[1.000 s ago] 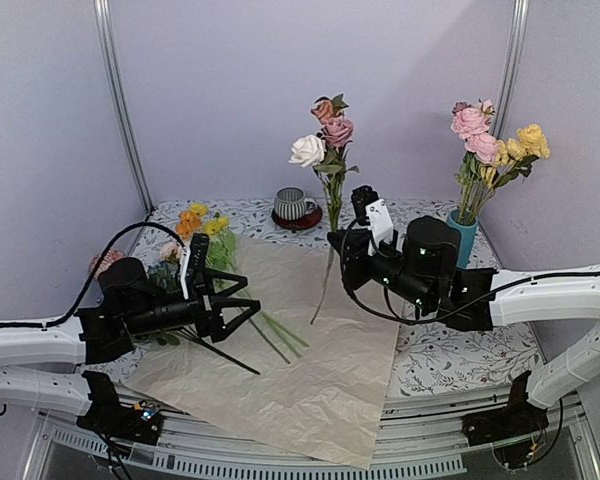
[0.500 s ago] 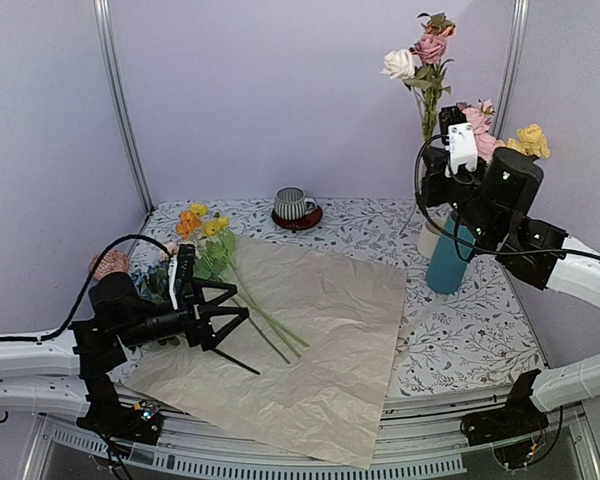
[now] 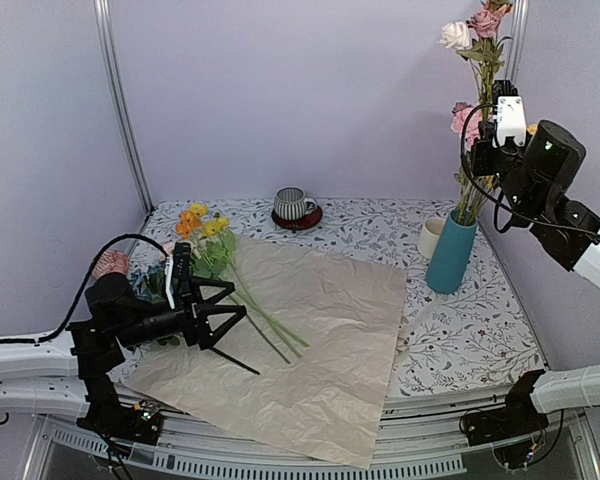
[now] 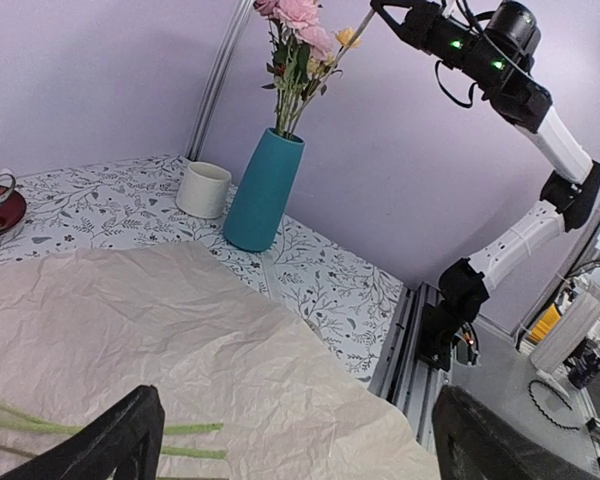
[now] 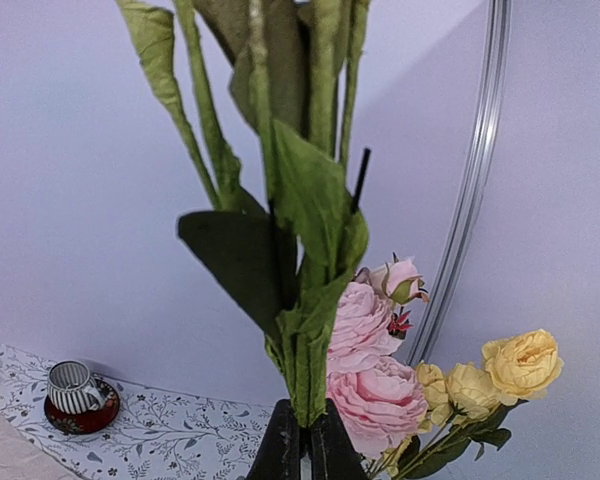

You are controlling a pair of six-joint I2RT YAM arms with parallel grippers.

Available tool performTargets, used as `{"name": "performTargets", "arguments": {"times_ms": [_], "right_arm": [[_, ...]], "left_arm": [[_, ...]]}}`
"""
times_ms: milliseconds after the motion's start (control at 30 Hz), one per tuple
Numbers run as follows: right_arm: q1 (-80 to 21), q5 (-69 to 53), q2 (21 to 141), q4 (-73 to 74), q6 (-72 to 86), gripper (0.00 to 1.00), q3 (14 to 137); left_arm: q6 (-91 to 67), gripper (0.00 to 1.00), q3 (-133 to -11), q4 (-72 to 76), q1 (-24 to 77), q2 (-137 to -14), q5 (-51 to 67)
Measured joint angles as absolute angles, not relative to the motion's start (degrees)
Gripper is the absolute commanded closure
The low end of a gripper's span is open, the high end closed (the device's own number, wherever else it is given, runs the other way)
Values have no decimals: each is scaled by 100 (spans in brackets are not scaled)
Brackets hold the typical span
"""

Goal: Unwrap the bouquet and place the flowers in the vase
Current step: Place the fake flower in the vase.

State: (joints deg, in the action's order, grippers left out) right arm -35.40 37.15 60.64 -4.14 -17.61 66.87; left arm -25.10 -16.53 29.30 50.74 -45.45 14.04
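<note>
The bouquet is undone: its crinkled peach paper (image 3: 310, 350) (image 4: 160, 330) lies flat on the table. Yellow and orange flowers (image 3: 202, 225) rest on its left edge, and their green stems (image 3: 270, 325) (image 4: 40, 425) run across the sheet. My left gripper (image 3: 232, 325) (image 4: 295, 450) hovers open over those stems, holding nothing. The teal vase (image 3: 451, 252) (image 4: 264, 190) stands at the right with pink and yellow flowers (image 5: 380, 370) in it. My right gripper (image 3: 485, 155) (image 5: 302, 445) is shut on a bunch of leafy stems (image 5: 315, 330), held high above the vase with the blooms (image 3: 475, 25) at the top.
A cream mug (image 3: 432, 238) (image 4: 203, 188) stands just left of the vase. A striped cup on a red saucer (image 3: 295, 205) (image 5: 75, 395) sits at the back centre. A pink bloom (image 3: 108, 262) lies behind the left arm. Metal posts (image 3: 120, 100) flank the back wall.
My right arm has carried its flowers from mid-table up and to the right, to above the vase. The left gripper has drawn back slightly and stays open.
</note>
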Motion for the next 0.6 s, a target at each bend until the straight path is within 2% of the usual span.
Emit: {"name": "performTargets", "arguments": {"times_ms": [533,600], "right_arm": [[-2915,3636,6396,-397,-1293,97,6337],[-2845,3559,6536,-397,-1146,94,6217]], "left_arm": [[-2443,5,-1653,2928,5074,-4624,1404],[-2443,5,-1653,2928,5074,-4683,1404]]}}
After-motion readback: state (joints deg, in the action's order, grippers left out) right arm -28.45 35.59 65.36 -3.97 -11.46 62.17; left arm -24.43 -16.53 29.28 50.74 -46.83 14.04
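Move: The teal vase stands about 8 cm ahead of the right hand and 2 cm to its right, its middle some 35 cm lower; that hand already holds the rose stems upright. Pink blooms in the vase are roughly 10 cm ahead and 3 cm right, near hand height. The white mug is about 16 cm ahead, 1 cm right and 41 cm below. From the left hand, the vase lies some 24 cm ahead, 39 cm right and 12 cm below. The held roses, kept pinched upright in the shut right fingers, are brought down towards the vase's mouth: the right hand first drifts slowly forward and right, then sinks faster while still going forward. Altogether it drops about 6.5 cm, advances 4 and goes 2 right, its fingers tipping down some 10 degrees and swinging slightly clockwise. ##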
